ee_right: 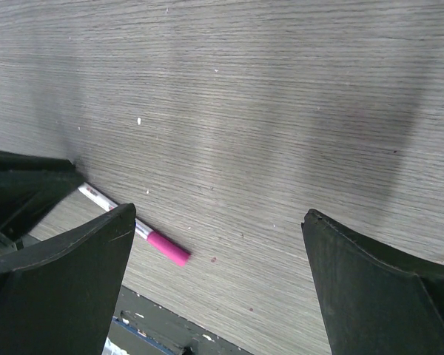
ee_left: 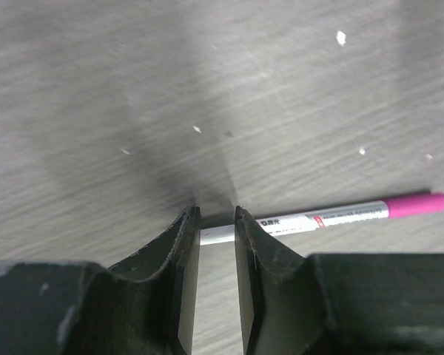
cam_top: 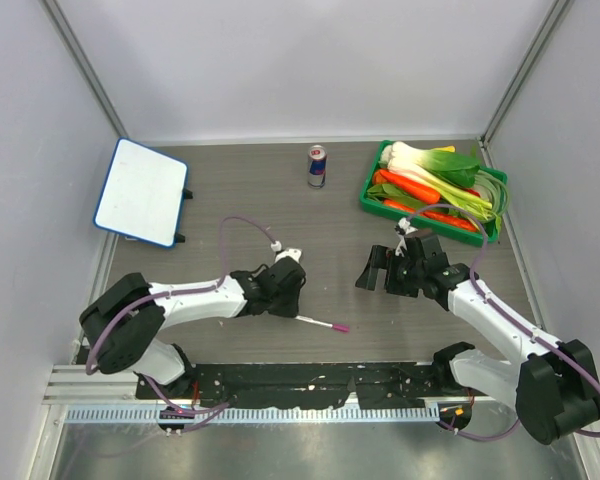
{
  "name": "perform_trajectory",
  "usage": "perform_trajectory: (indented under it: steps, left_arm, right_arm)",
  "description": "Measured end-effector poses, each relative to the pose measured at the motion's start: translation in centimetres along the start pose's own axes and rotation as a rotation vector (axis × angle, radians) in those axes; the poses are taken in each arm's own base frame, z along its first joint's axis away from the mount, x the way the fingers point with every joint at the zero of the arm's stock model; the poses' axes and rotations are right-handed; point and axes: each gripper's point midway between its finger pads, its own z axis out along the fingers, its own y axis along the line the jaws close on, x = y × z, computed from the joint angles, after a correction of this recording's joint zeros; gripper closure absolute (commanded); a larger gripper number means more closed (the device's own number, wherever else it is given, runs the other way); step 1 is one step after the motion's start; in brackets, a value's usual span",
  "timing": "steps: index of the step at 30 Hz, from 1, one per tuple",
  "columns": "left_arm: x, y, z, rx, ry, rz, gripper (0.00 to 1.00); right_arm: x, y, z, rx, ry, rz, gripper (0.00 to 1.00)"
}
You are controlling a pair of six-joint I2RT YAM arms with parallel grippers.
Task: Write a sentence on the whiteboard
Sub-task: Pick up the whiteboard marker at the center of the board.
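The whiteboard [cam_top: 140,192], white with a blue rim, lies at the table's far left; its face is blank and no sentence shows. A white marker [cam_top: 325,324] with a magenta cap lies flat on the table near the front. My left gripper [cam_top: 292,305] is low over the marker's white rear end [ee_left: 217,234]. Its jaws are narrowed to a small gap, with bare table showing between them. The marker [ee_left: 340,214] runs crosswise under the fingertips, not pinched. My right gripper [cam_top: 375,270] hovers wide open to the right, with nothing between its fingers [ee_right: 220,213]; the marker [ee_right: 163,248] lies to its left.
A drink can [cam_top: 317,166] stands at the back centre. A green crate [cam_top: 368,192] of leeks and carrots sits at the back right. Grey walls enclose the table on three sides. A black strip [cam_top: 310,380] runs along the front edge.
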Motion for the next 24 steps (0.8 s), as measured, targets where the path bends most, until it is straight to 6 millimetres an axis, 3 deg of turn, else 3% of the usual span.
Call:
perform_trajectory:
  steps: [8, 11, 14, 19, 24]
  left_arm:
    - [2.8, -4.2, -0.7, 0.116, 0.044, 0.014, 0.62]
    - [3.4, -5.2, -1.0, 0.113, 0.063, 0.046, 0.43]
    - [3.5, -4.8, -1.4, 0.077, 0.068, 0.078, 0.22]
    - [2.3, -3.4, -3.4, 0.035, 0.019, 0.138, 0.11]
    - [0.1, -5.3, -5.8, 0.151, -0.066, 0.219, 0.09]
  right_arm:
    - [0.0, 0.1, 0.0, -0.006, -0.001, -0.003, 0.0]
    - [0.0, 0.2, 0.0, -0.008, -0.001, -0.003, 0.01]
    - [0.0, 0.2, 0.0, -0.009, 0.0, -0.003, 0.0]
    - [0.0, 0.2, 0.0, -0.009, 0.0, -0.003, 0.01]
    - [0.0, 0.2, 0.0, -0.009, 0.0, -0.002, 0.01]
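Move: The marker lies crosswise beneath the left hand's narrowly open fingertips, which are at its tip end. Its middle is about 5 cm to that hand's right, 2 cm back and 1 cm below. The can stands roughly 32 cm ahead and 6 cm right, the whiteboard some 30 cm ahead and 38 cm left. From the idle right hand, the marker is about 13 cm left, 5 cm back and 6 cm below. Still against the marker's tip end, the left fingertips sweep it along the table, going back about 5 cm and right 4 cm. Then they come free: the hand rises some 6 cm over the marker's tip half while the fingers spread from narrow to nearly wide open and the wrist turns about 15 degrees clockwise. ##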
